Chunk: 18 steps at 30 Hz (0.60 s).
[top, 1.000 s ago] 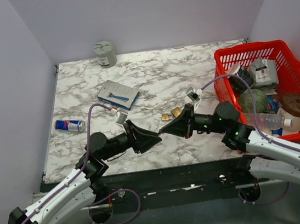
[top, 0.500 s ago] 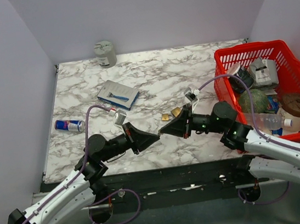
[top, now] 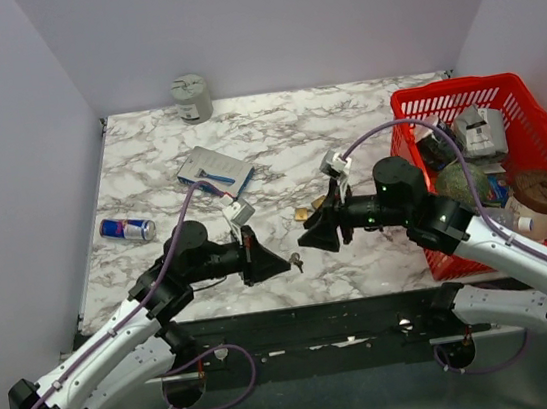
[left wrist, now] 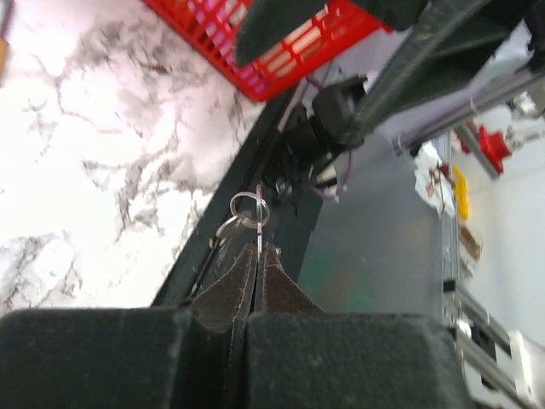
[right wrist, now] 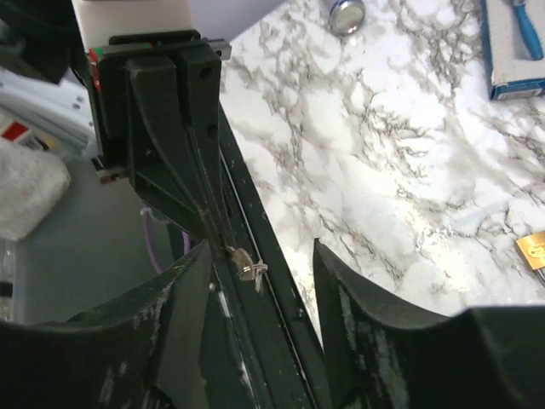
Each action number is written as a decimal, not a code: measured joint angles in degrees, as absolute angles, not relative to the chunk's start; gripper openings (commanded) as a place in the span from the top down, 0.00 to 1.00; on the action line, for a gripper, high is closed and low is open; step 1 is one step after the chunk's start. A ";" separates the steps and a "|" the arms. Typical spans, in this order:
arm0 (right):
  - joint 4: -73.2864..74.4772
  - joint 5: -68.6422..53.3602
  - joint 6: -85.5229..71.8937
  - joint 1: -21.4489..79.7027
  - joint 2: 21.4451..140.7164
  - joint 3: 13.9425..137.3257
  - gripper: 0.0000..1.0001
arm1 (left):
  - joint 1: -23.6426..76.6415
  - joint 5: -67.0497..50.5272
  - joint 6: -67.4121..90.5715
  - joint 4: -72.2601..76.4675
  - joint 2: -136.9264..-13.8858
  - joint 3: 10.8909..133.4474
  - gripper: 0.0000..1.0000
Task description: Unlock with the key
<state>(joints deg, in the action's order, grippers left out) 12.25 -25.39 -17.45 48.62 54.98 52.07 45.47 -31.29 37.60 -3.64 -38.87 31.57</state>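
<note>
A small key [top: 296, 260] on a wire ring hangs from the tips of my left gripper [top: 285, 260], which is shut on the key, just above the table's front edge. In the left wrist view the ring [left wrist: 249, 207] and the key [left wrist: 226, 228] dangle past the closed left gripper [left wrist: 258, 252]. My right gripper [top: 314, 233] stands open a little to the right, facing the left one. In the right wrist view the key [right wrist: 245, 264] hangs free between the spread fingertips of the right gripper [right wrist: 261, 256], touching neither. The brass padlock [top: 302, 214] lies on the marble behind the right gripper.
A red basket [top: 402, 107] full of items stands at the right. A blue box [top: 215, 172] and a drink can [top: 125, 229] lie at the left, a grey tin [top: 192, 97] at the back. The black table rail [right wrist: 281, 332] runs below the key.
My left gripper shut on the key. My right gripper opened and let go of the key. The left arm carried the key slightly forward.
</note>
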 measured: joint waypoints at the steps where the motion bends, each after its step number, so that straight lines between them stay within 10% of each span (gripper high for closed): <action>1: 14.20 -26.02 -15.68 48.66 55.92 53.17 0.46 | 45.50 -33.04 36.58 -5.89 -39.83 32.93 1.00; 18: 14.90 -42.78 -10.57 51.86 62.78 51.24 0.64 | 45.50 -42.37 27.49 -21.61 -41.17 37.01 1.00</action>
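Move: The keys stick out of the left fingers, about 2 cm to the right of that hand and 1 cm below it. From the open right hand they lie some 3 cm back, 3 cm left and 3 cm below. The small padlock is around 12 cm ahead of the right hand, 1 cm left and 15 cm below; the large padlock is about 14 cm ahead, 4 cm right, equally low. Right hand swings back and down 7 cm towards the keys, partly closing; left draws them back about 4 cm. ##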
